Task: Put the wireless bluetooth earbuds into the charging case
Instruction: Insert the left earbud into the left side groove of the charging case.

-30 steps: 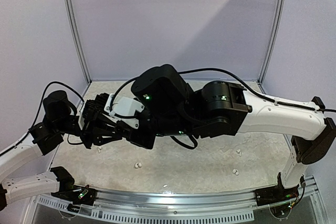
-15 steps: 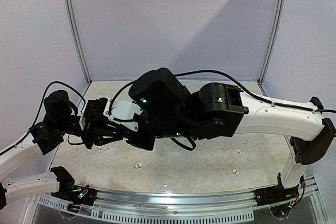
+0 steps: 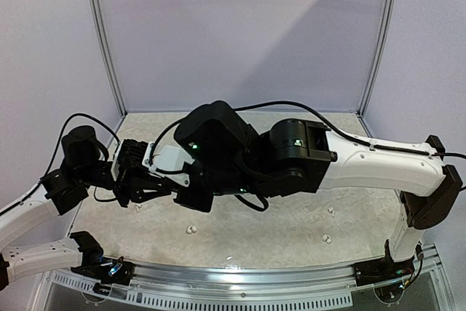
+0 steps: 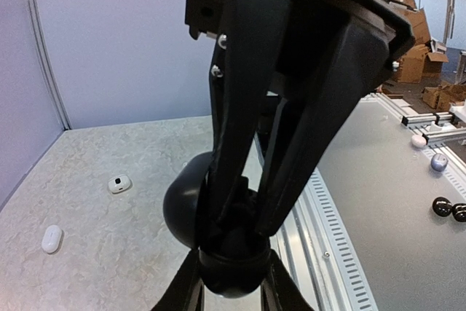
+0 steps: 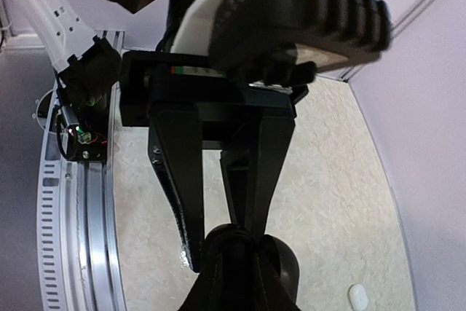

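Observation:
A black charging case (image 4: 231, 278) hangs above the table with its lid (image 4: 182, 205) swung open, and my left gripper (image 4: 233, 264) is shut on its body. My right gripper (image 3: 180, 193) reaches down into the open case. Its fingers (image 4: 240, 107) narrow to tips that are lost in the black hollow, so I cannot make out whether an earbud sits between them. In the right wrist view the left arm's fingers (image 5: 178, 180) flank the case (image 5: 251, 242). White earbuds lie loose on the table (image 3: 191, 229) (image 3: 326, 238) (image 3: 331, 211) (image 4: 51, 238) (image 5: 357, 296).
Another small white bud (image 3: 137, 207) lies under the left wrist, and a white case with a dark spot (image 4: 119, 183) rests further back. The metal rail (image 3: 240, 271) runs along the near edge. Lilac walls (image 3: 240, 34) close the back and sides.
The right wrist has eased a little to the left, further over the left gripper and the case. The left arm has stayed put.

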`<state>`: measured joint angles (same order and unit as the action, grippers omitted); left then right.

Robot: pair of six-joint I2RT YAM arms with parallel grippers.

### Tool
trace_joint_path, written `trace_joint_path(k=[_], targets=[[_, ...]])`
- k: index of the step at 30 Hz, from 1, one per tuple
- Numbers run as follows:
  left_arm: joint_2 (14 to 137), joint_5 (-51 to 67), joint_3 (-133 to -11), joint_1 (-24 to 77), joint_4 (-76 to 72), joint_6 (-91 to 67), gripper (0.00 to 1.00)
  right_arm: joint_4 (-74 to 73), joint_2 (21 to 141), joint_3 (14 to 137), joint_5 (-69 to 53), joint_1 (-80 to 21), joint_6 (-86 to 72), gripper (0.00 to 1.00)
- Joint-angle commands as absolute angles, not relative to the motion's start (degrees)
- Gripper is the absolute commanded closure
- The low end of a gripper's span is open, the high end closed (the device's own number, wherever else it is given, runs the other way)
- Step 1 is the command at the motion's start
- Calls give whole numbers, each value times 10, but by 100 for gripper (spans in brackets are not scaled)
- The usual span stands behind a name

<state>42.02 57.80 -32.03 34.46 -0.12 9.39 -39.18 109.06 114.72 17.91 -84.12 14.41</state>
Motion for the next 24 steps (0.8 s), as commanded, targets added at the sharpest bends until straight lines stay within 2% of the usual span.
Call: trace_joint_path(k=[1, 10, 19, 24], targets=[[419, 581, -335, 354, -16, 91, 100, -393, 1111, 1147, 190, -844, 137, 77], [417, 563, -327, 354, -3, 79, 100, -372, 1081, 1148, 193, -845, 116, 68], [418, 517, -310, 354, -12, 43, 100, -255, 1003, 1100, 128, -844, 90, 64], [412, 522, -312, 354, 16, 94, 100, -231, 976, 1047, 223, -805, -13, 65]])
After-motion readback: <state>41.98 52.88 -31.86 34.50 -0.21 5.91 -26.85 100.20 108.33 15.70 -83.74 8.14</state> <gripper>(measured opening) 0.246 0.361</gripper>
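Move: The black charging case stands open in the left hand's grip, its middle about 1 cm to the right of that hand's pads and level with them. The right fingertips are already at its groove with the black earbud, the case's middle some 2 cm below them and 1 cm ahead. On the table roughly 28 cm below the left hand and 32 cm below the right, a white earbud pair lies almost straight under both; another small white earbud lies about 7 cm farther out and 17 cm to the left of that pair. The right fingers, still at the earbud in the case, open further and let go, the hand staying nearly in place at first. Then it lifts away quickly, some 8 cm up, its fingertips tilting up by nearly 20 degrees, with a slight drift right at the end. The left hand keeps its grip on the case and eases about 1.5 cm forward late on. ##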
